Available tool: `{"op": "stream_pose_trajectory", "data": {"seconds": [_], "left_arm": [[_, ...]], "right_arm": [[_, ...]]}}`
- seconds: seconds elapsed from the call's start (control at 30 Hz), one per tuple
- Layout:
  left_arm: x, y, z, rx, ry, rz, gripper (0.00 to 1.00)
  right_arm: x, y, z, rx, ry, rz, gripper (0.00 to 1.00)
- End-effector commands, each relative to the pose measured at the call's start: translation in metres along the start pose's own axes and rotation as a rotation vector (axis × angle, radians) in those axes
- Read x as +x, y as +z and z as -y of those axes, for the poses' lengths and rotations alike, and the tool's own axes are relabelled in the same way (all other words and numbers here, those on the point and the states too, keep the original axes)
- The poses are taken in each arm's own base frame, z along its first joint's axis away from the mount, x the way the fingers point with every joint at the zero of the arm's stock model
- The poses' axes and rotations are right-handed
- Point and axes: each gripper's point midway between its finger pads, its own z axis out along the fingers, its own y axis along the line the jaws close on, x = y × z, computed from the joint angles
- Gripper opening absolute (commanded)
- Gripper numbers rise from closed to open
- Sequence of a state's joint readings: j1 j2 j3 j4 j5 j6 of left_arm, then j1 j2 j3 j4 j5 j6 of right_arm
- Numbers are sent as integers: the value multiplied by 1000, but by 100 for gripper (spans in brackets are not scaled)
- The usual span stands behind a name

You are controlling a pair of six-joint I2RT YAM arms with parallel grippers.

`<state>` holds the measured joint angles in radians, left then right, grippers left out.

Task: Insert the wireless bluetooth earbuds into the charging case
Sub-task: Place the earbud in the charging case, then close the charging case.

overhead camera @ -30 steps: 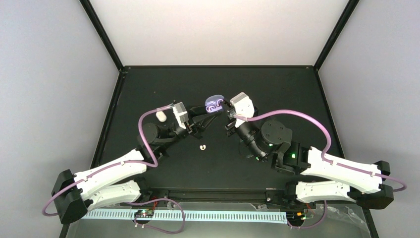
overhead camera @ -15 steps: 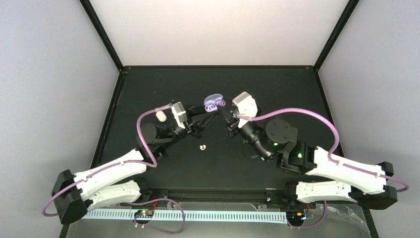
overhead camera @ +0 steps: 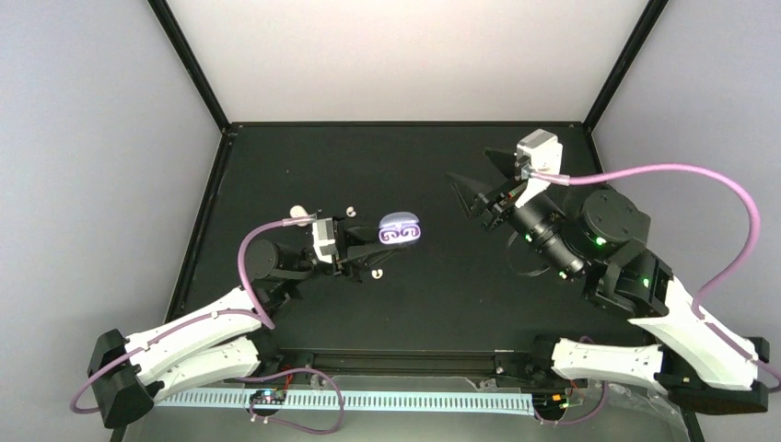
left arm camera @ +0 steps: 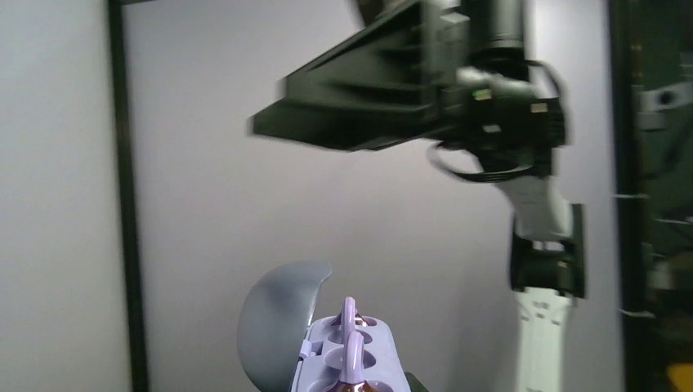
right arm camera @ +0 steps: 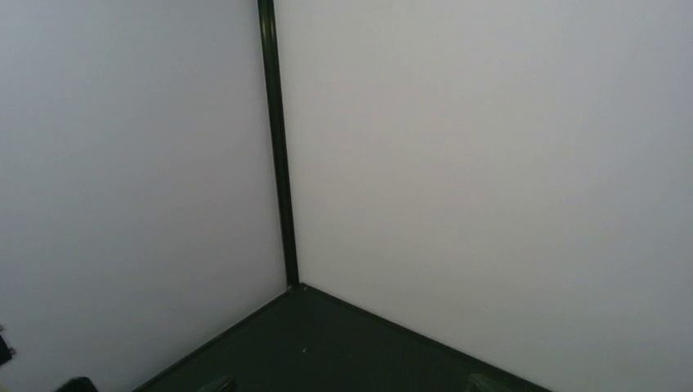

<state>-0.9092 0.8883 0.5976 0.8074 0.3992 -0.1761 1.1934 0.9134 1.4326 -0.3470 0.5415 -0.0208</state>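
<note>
The lilac charging case (overhead camera: 400, 230) hangs above the table with its lid open, and my left gripper (overhead camera: 376, 244) is shut on its near end. Two lilac earbuds (overhead camera: 398, 233) lie curled in its wells. In the left wrist view the case (left arm camera: 327, 367) shows its grey lid (left arm camera: 274, 327), with the two lilac earbuds (left arm camera: 350, 314) standing up out of it. A white earbud (overhead camera: 376, 273) lies on the mat below the case and another white earbud (overhead camera: 350, 212) lies behind it. My right gripper (overhead camera: 472, 201) is open, empty and raised at the back right, well apart from the case.
A white oval object (overhead camera: 297, 214) lies on the black mat (overhead camera: 433, 295) behind my left wrist. Black frame posts and pale walls close in the table at the back and sides. The right wrist view shows the back corner post (right arm camera: 278, 163) and walls.
My right gripper has opened, let go at the case and swung up and away to the back right. My left gripper has drawn the case a little nearer and turned it level.
</note>
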Motion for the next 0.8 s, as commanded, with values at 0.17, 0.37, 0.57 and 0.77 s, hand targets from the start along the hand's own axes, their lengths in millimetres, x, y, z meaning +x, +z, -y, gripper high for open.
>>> {"op": "stream_pose_trajectory", "data": {"seconds": [0.17, 0.37, 0.57, 0.77], "left_arm": [[-9, -13, 62, 341, -21, -56, 2], [-13, -7, 65, 368, -17, -74, 2], [-13, -2, 62, 363, -20, -81, 2], [-12, 0, 58, 343, -22, -81, 1]], "right_arm": [[83, 6, -28, -269, 69, -334, 73], [96, 6, -45, -365, 75, -377, 73], [108, 4, -57, -432, 64, -426, 73], [110, -2, -65, -486, 66, -433, 73]]}}
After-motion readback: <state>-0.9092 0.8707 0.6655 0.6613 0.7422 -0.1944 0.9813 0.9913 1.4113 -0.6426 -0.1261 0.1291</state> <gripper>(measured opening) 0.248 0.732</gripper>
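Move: The open charging case, with purple earbuds standing in it, is already in my left fingers, about 1 cm ahead of that hand point, 1 cm to its right and 1 cm above. From my empty right hand the case lies about 12 cm left, 3 cm back and 10 cm lower. On the table, some 43 cm below the case, a near white earbud lies roughly 16 cm ahead and 6 cm left of it, and a far white earbud some 36 cm ahead and 14 cm left. I swing my right hand down about 10 cm and left some 6 cm towards the case, easing slightly forward before drawing back, fingers staying wide open while the wrist turns counter-clockwise some 25 degrees and tips down. My left hand keeps its hold and brings the case back about 5 cm, turning clockwise. ##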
